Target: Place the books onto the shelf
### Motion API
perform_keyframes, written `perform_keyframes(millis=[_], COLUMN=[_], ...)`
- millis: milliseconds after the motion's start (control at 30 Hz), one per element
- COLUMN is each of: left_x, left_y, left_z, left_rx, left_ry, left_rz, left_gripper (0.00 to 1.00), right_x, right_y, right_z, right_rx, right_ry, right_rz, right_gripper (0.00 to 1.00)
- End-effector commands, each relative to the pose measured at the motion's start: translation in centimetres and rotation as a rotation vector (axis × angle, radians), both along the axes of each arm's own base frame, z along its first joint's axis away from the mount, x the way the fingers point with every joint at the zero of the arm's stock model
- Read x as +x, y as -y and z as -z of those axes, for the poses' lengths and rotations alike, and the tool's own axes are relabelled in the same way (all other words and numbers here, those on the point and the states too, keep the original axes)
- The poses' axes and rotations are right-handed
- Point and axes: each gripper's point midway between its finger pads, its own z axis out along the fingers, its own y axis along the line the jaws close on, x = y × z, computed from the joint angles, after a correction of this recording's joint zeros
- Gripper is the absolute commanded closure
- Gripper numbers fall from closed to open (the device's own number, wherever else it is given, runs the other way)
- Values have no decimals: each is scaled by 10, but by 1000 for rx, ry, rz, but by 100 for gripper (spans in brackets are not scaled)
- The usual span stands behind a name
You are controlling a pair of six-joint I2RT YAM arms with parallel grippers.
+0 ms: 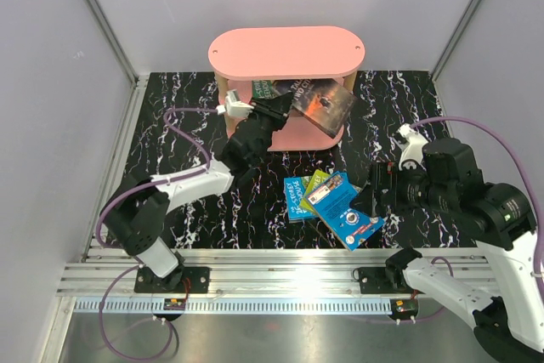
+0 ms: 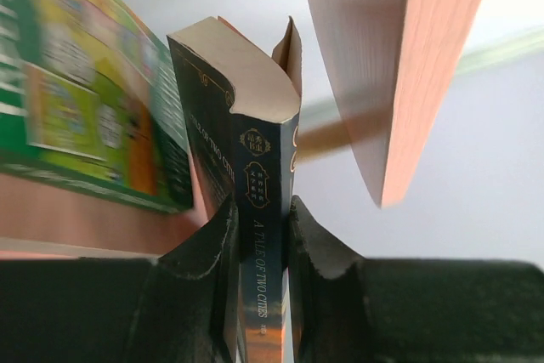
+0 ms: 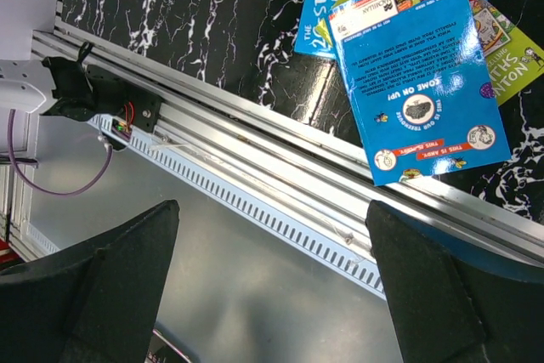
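Note:
My left gripper (image 1: pixel 276 108) (image 2: pixel 260 207) is shut on the spine of a dark book (image 2: pixel 255 125) titled "A Tale of Two Cities". It holds the book (image 1: pixel 323 101) tilted at the middle tier of the pink shelf (image 1: pixel 287 52), under the top board (image 2: pixel 391 57). A green book (image 2: pixel 76 82) (image 1: pixel 270 87) leans on that tier to the left. On the table lie a bright blue book (image 1: pixel 347 212) (image 3: pixel 421 74), a green one (image 1: pixel 317 183) and another blue one (image 1: pixel 296 196), overlapping. My right gripper (image 1: pixel 376 189) (image 3: pixel 272 295) hangs open and empty, right of this pile.
The black marbled table (image 1: pixel 187 210) is walled by white panels. An aluminium rail (image 1: pixel 280 274) (image 3: pixel 255 133) runs along the near edge with both arm bases. Purple cables (image 1: pixel 183 125) loop by each arm.

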Motion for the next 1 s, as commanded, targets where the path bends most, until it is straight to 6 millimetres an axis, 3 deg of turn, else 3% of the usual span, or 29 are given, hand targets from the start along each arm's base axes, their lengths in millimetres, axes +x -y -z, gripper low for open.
perform_keyframes(millis=[0, 300, 500, 600, 633, 800, 967], left_x=[-6, 5, 19, 23, 26, 29, 30], left_y=[-73, -92, -86, -83, -82, -77, -78], left_z=[-81, -65, -65, -60, -46, -36, -4], left_rx=[-300, -349, -293, -258, -197, -127, -94], left_ry=[127, 51, 3, -31, -78, -148, -236], left_rz=[-298, -485, -520, -543, -552, -560, -587], left_gripper=[100, 100, 100, 94, 93, 90, 88], right_x=[-21, -14, -12, -11, -11, -11, -10], right_y=[17, 14, 15, 15, 15, 16, 14], right_z=[19, 23, 25, 26, 27, 28, 30], right_rx=[-106, -121, -126, -129, -128, -129, -125], right_ry=[-103, -113, -116, -118, -119, -124, -135], right_rz=[-15, -13, -3, 2, 6, 16, 24], right_gripper=[0, 0, 0, 0, 0, 0, 0])
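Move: The left hand grips A Tale of Two Cities by its spine at the mouth of the shelf's middle compartment. The green treehouse book, over which this one is taken, lies on the middle board about 7 cm ahead, 1 cm left and 7 cm lower. The top board is about 7 cm ahead and 7 cm above, level sideways; the left post is some 17 cm left and 5 cm ahead. From the right hand, the green book lies roughly 36 cm ahead, 20 cm left and 7 cm below. Sweeping left about 6 cm and swinging counter-clockwise nearly 30 degrees, the left hand brings the still-pinched book square across the compartment mouth. It also eases some 3 cm forward over the green book, then stops going sideways, tips down roughly 15 degrees and dips a centimetre or two right at the end, fingers keeping their hold. ##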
